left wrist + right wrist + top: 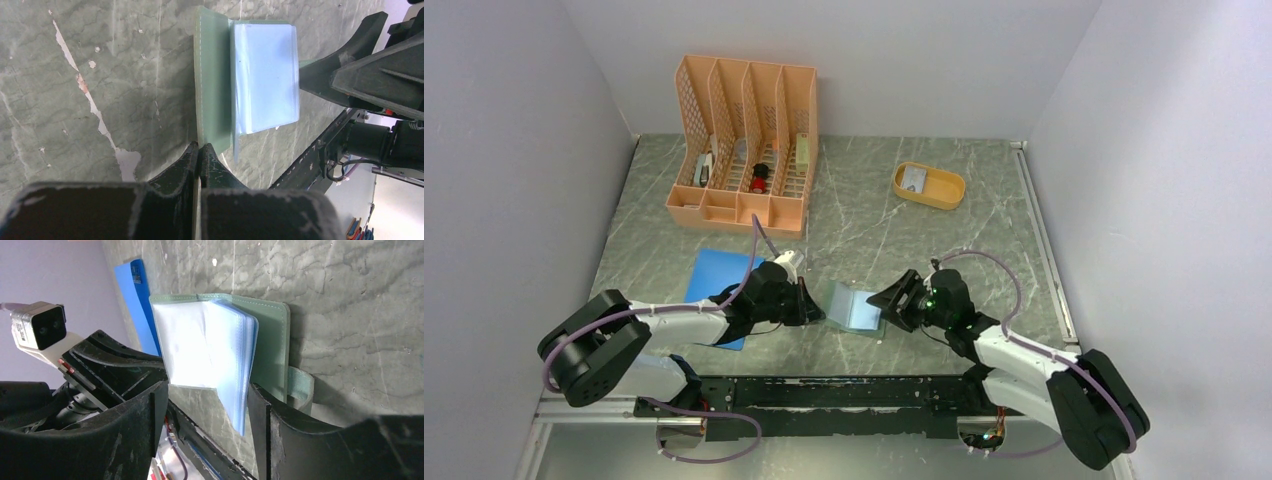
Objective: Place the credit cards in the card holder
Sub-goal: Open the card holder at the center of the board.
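Observation:
The sage-green card holder (854,305) lies open on the marble table between both arms, its pale blue-clear pockets (265,75) fanned upward. My left gripper (199,147) is shut on the near edge of the green cover (212,85), pinning that flap. My right gripper (207,395) stands open around the hanging pocket leaves (210,345), with one finger (260,410) close beside the green cover and the other (150,410) well apart. One of the credit cards (913,178), pale with dark print, lies in the mustard-yellow tray (944,195) at the back right.
An orange file organiser (744,140) with small items stands at the back left. A flat blue pad (714,275) lies partly under my left arm. Grey walls close in on both sides, and a black rail (844,395) runs along the near edge.

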Robot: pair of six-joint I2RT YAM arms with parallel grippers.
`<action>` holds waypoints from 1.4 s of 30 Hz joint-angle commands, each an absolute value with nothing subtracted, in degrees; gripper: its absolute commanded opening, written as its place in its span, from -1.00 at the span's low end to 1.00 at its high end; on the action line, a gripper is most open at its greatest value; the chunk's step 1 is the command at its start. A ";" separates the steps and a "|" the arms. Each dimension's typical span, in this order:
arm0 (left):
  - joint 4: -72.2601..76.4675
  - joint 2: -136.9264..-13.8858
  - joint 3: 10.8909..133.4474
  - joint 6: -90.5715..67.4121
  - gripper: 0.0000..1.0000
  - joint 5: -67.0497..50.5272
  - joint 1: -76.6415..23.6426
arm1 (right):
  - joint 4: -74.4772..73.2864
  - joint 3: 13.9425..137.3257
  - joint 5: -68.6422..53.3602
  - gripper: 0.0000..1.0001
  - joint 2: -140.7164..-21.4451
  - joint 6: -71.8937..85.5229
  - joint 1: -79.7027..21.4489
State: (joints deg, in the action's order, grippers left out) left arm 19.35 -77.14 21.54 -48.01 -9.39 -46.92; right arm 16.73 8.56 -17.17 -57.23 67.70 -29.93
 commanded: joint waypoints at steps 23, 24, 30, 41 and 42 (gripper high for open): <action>17.68 -76.99 21.16 -47.72 -0.90 -7.88 -46.58 | 16.88 15.40 -21.55 -0.78 -69.86 59.87 -29.77; 15.98 -76.00 21.49 -47.53 -0.90 -6.89 -46.58 | 15.34 16.06 -20.95 -0.85 -69.32 58.92 -29.77; 3.56 -67.35 24.99 -45.36 -0.19 -0.80 -46.58 | 7.93 19.60 -18.54 -0.94 -67.35 53.59 -29.87; 7.33 -66.93 32.17 -44.04 0.14 -8.54 -48.22 | 7.01 21.61 -18.62 -0.93 -70.42 50.99 -30.22; 8.41 -69.45 33.05 -44.18 0.12 -9.09 -48.82 | 6.69 21.76 -18.37 -0.93 -70.48 50.72 -30.23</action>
State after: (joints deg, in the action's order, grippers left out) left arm 3.60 -62.43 30.17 -44.75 -3.81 -47.31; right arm 7.88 20.16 -19.03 -69.82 52.60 -30.06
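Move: The card holder's clear sleeves stand half raised, with their middle about 3 cm to the right hand's left, level with it in reach and some 3 cm below. The green right cover lies under them, roughly 2 cm left of that hand and 4 cm down; the left cover's middle is about 7 cm left of it and 3 cm down. The left hand still pinches the left cover's edge. The cover's middle is about 3 cm to its right, 2 cm ahead and slightly below; the sleeves' middle is 8 cm right, 1 cm ahead. Down about 3 cm onto the raised sleeves goes the open right hand. Its fingers shut and pinch them; then it lifts slightly, easing forward and left. Meanwhile the left hand keeps its pinch and lowers the left cover by 1 cm, then opens, lets go and rises quickly to about 9 cm above its starting height. ##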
